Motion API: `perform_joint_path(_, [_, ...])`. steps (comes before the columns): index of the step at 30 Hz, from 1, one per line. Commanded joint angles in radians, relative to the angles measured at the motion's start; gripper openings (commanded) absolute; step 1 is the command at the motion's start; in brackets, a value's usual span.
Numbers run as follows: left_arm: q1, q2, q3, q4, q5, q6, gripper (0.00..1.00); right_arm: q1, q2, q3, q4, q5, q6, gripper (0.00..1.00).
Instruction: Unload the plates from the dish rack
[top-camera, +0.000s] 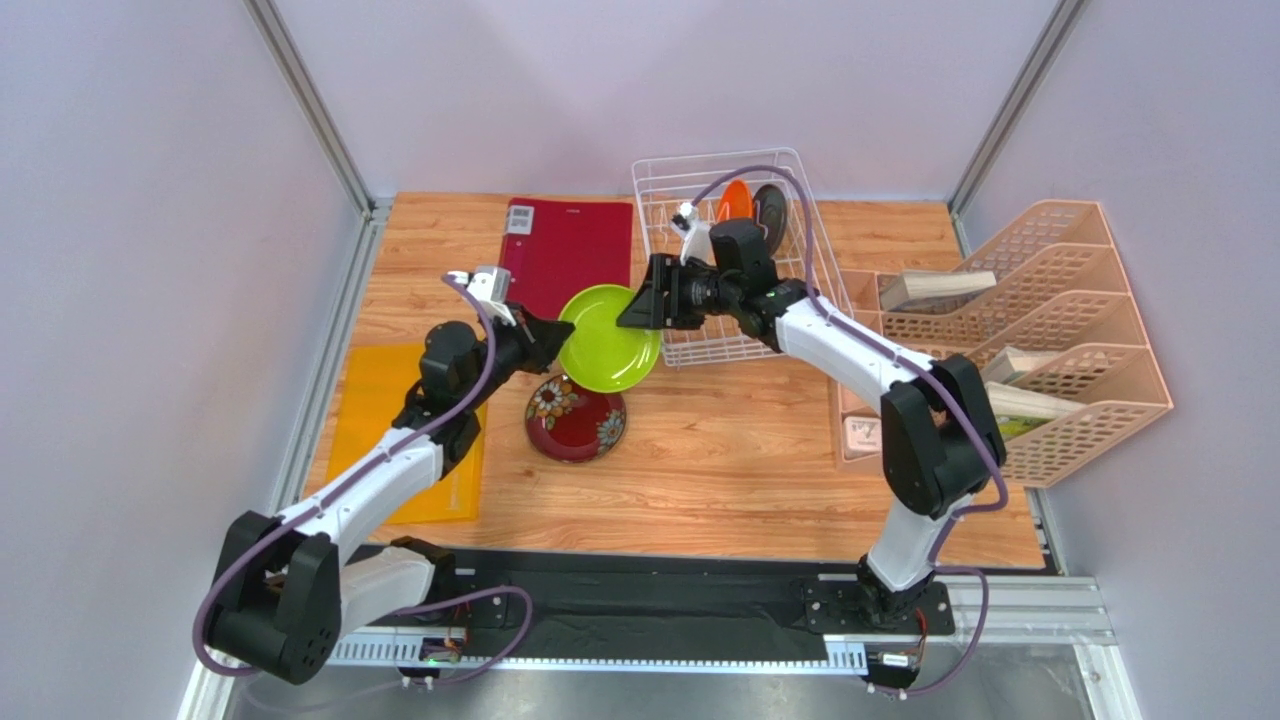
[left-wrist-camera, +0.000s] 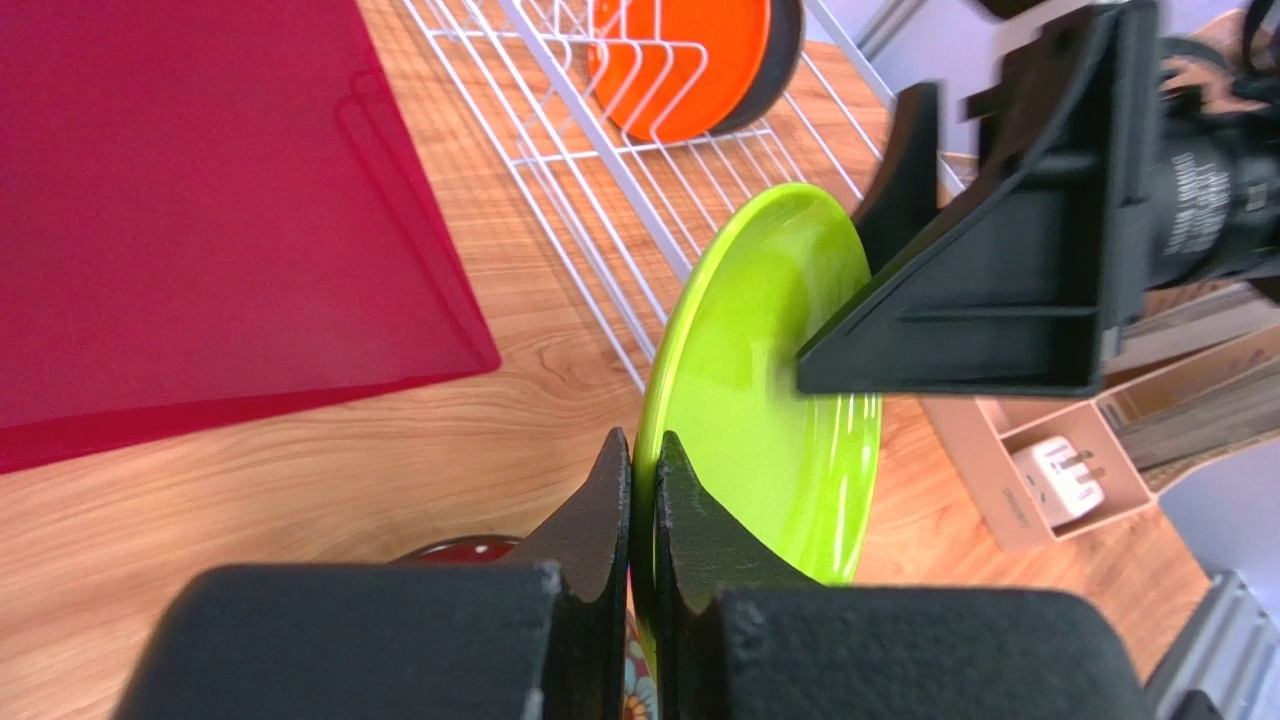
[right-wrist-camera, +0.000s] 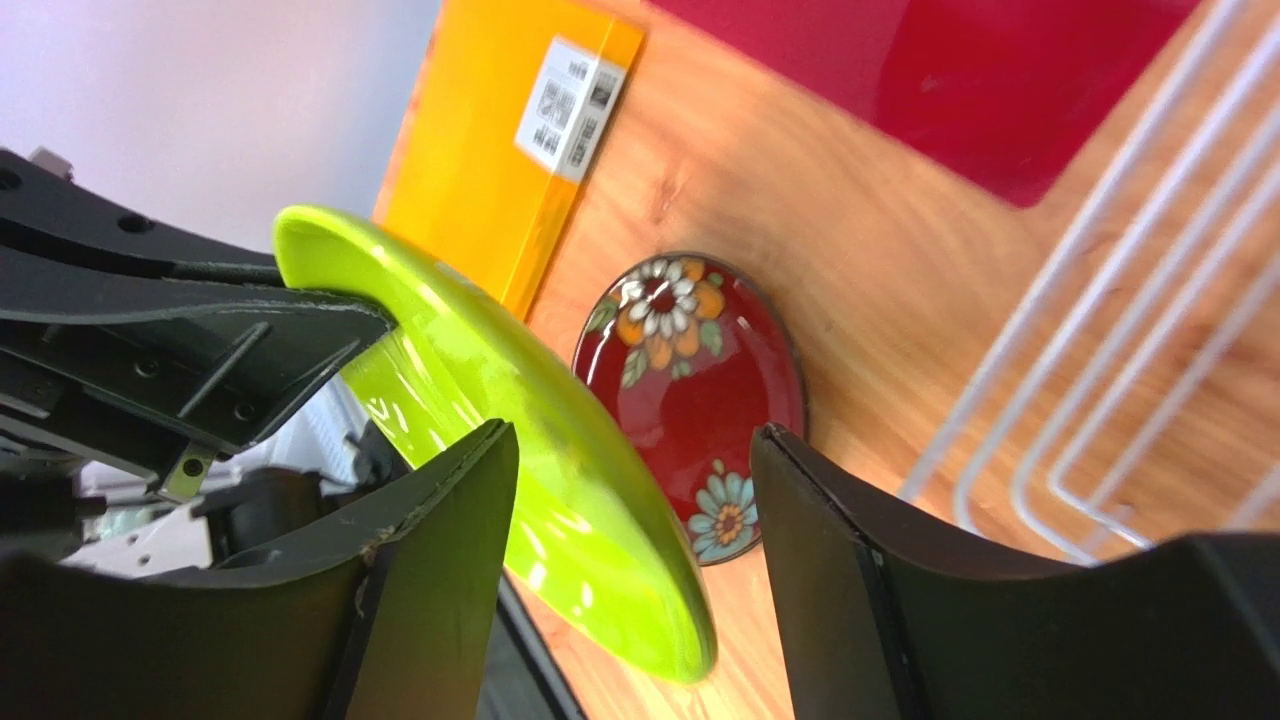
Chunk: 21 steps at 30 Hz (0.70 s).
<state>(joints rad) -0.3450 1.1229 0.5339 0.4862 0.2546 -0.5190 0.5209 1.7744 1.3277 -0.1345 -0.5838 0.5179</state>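
The lime green plate (top-camera: 609, 338) hangs tilted above the table, between the two arms. My left gripper (top-camera: 549, 342) is shut on its near rim (left-wrist-camera: 642, 450). My right gripper (top-camera: 639, 296) stands open, its jaws straddling the plate's opposite edge (right-wrist-camera: 631, 450) with a gap on the right side. Flat on the wood just below lies the dark red flowered plate (top-camera: 576, 416) (right-wrist-camera: 691, 375). The white wire dish rack (top-camera: 661, 180) stands at the back; the orange plate (top-camera: 735, 200) (left-wrist-camera: 676, 60) and a dark plate (top-camera: 769, 210) stand upright in its far end.
A dark red mat (top-camera: 568, 248) lies left of the rack and a yellow folder (top-camera: 383, 405) by the left wall. Peach lattice file trays (top-camera: 1052, 330) holding books fill the right side. A small box with a white charger (left-wrist-camera: 1059, 477) sits beside them.
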Motion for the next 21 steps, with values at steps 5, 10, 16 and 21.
perform_joint_path(5, [-0.006,-0.081,0.005,-0.107,-0.086,0.077,0.00,-0.021,-0.158,-0.033,-0.027,0.202,-0.071,0.64])
perform_joint_path(10, [-0.005,-0.107,0.006,-0.227,-0.195,0.074,0.00,-0.044,-0.222,-0.048,-0.066,0.285,-0.110,0.64])
perform_joint_path(16, [-0.005,-0.123,-0.015,-0.336,-0.298,0.060,0.00,-0.105,-0.262,-0.065,-0.080,0.308,-0.119,0.64])
perform_joint_path(21, [-0.005,-0.100,-0.063,-0.327,-0.307,0.017,0.00,-0.142,-0.254,-0.042,-0.100,0.372,-0.139,0.64])
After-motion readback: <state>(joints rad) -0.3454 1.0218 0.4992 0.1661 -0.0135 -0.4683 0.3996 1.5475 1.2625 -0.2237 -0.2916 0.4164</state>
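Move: The left gripper pinches the green plate's rim. The red plate it is bound for lies roughly 14 cm below and 4 cm back, neither left nor right; the yellow folder is about 28 cm left of the left hand and 6 cm back, the red folder 25 cm ahead and 4 cm left. From the open right hand, the orange plate stands some 22 cm ahead, 17 cm right and slightly lower, with the black plate 6 cm right of it and 2 cm nearer. Keep the green plate pinched in the left gripper and carry it left and down, about 6 cm each way, slowly at first, tipping the fingers down and turning them counter-clockwise to bring the plate in over the red one. Meanwhile draw the wide-open right gripper off the rim, up first, then some 10 cm right and a little forward towards the orange plate, swinging clockwise. ##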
